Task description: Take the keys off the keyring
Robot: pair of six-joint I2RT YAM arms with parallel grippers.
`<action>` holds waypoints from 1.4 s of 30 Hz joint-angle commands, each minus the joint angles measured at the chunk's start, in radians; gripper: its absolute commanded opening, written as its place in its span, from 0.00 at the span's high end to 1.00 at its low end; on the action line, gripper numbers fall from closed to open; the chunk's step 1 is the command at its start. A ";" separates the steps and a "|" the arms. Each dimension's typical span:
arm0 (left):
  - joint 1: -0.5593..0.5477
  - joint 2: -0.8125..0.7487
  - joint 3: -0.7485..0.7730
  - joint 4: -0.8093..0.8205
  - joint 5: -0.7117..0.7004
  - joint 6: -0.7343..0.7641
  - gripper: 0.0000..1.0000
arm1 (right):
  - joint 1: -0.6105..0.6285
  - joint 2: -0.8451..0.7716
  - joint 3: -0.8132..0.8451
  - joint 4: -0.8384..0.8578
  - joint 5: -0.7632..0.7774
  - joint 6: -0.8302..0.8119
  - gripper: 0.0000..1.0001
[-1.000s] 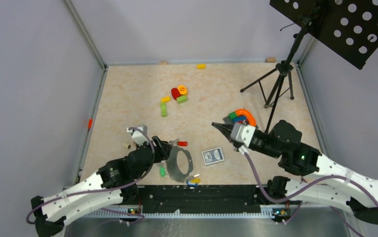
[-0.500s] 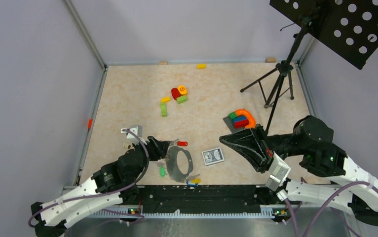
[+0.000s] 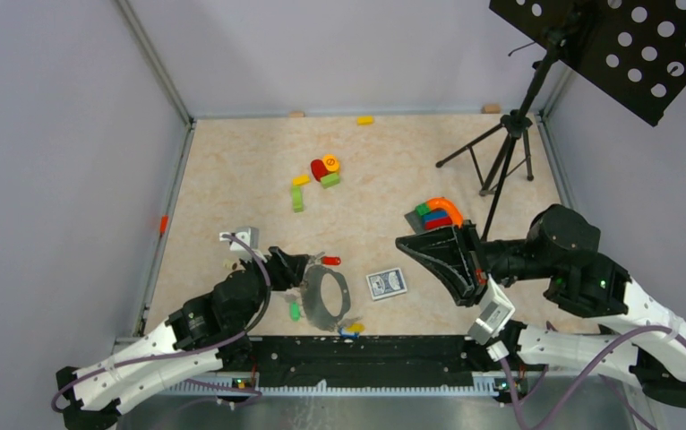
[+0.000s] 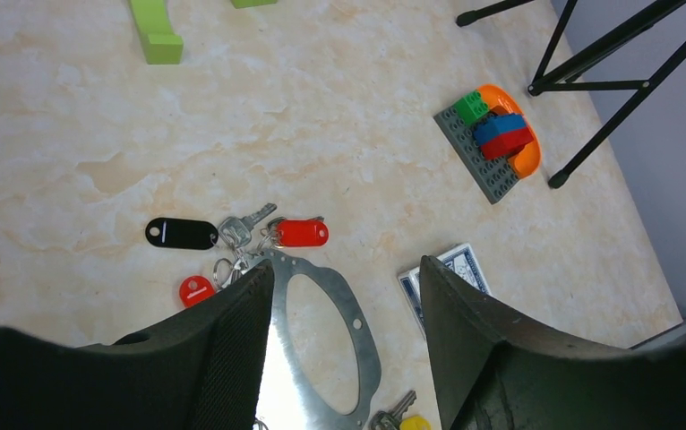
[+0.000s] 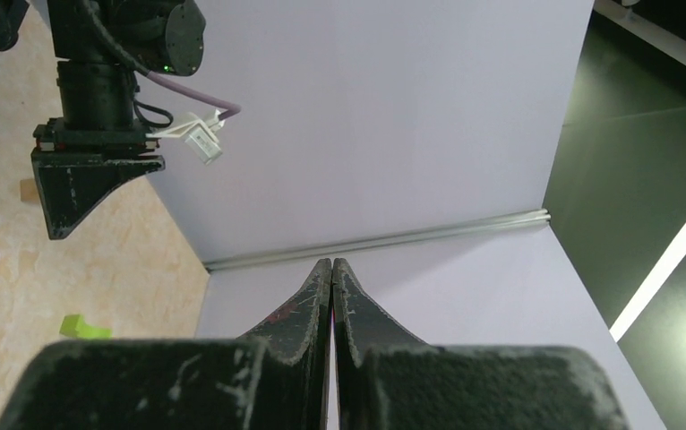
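Observation:
The keyring (image 3: 338, 288), a large thin grey metal loop, lies flat near the table's front edge. In the left wrist view the keyring (image 4: 364, 333) runs between my fingers. Keys hang at its far end with a red tag (image 4: 302, 233), a black tag (image 4: 181, 233) and a small round red tag (image 4: 196, 290). A key with a yellow tag (image 4: 410, 422) lies at its near end. My left gripper (image 4: 347, 264) is open low over the ring, its left finger at the ring's left edge. My right gripper (image 3: 400, 241) is raised, shut and empty; in its wrist view the right gripper (image 5: 332, 261) points at the wall.
A playing-card box (image 3: 386, 283) lies right of the ring. An orange arch with blocks on a grey plate (image 3: 438, 215) sits under my right gripper. Toy blocks (image 3: 324, 168) and a green piece (image 3: 297, 199) lie mid-table. A black stand's tripod (image 3: 501, 157) is back right.
My right arm has lifted off the table, rolled over and drawn back a little, still shut. My left gripper has shifted slightly along the ring's left side.

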 commanded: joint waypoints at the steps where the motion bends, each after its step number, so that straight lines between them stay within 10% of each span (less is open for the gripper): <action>1: 0.001 0.001 0.001 0.011 -0.032 -0.036 0.35 | 0.009 -0.023 -0.008 0.086 -0.046 0.055 1.00; 17: 0.001 0.020 0.021 -0.065 -0.072 -0.125 0.31 | 0.008 -0.034 -0.073 0.144 -0.020 0.225 1.00; 32: 0.001 0.353 0.049 -0.253 -0.018 -0.526 0.35 | 0.009 -0.024 -0.488 0.631 0.281 1.444 0.93; 42: 0.001 0.471 0.080 -0.282 -0.033 -0.594 0.37 | 0.009 0.203 -0.407 0.124 0.836 1.933 0.78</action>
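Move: The keyring plate lies almost under the left hand: its middle is about 3 cm back, 1 cm to the right and some 17 cm below. At that same depth, a red tag is about 2 cm ahead and 4 cm left, the black tag 8 cm ahead and 6 cm left, and the green tag 6 cm back and 7 cm left. From the raised right hand, the plate is roughly 9 cm ahead, 13 cm left and 45 cm down, and the card box 12 cm ahead and 2 cm right. Bring the right gripper down some 21 cm, with about 8 cm forward and a little left, towards the keyring plate, rolling it about 100 degrees and parting the shut fingers slightly. Lower the left gripper about 11 cm over the plate's left edge, tipping it down nearly 30 degrees and turning it counter-clockwise, fingers still open. ##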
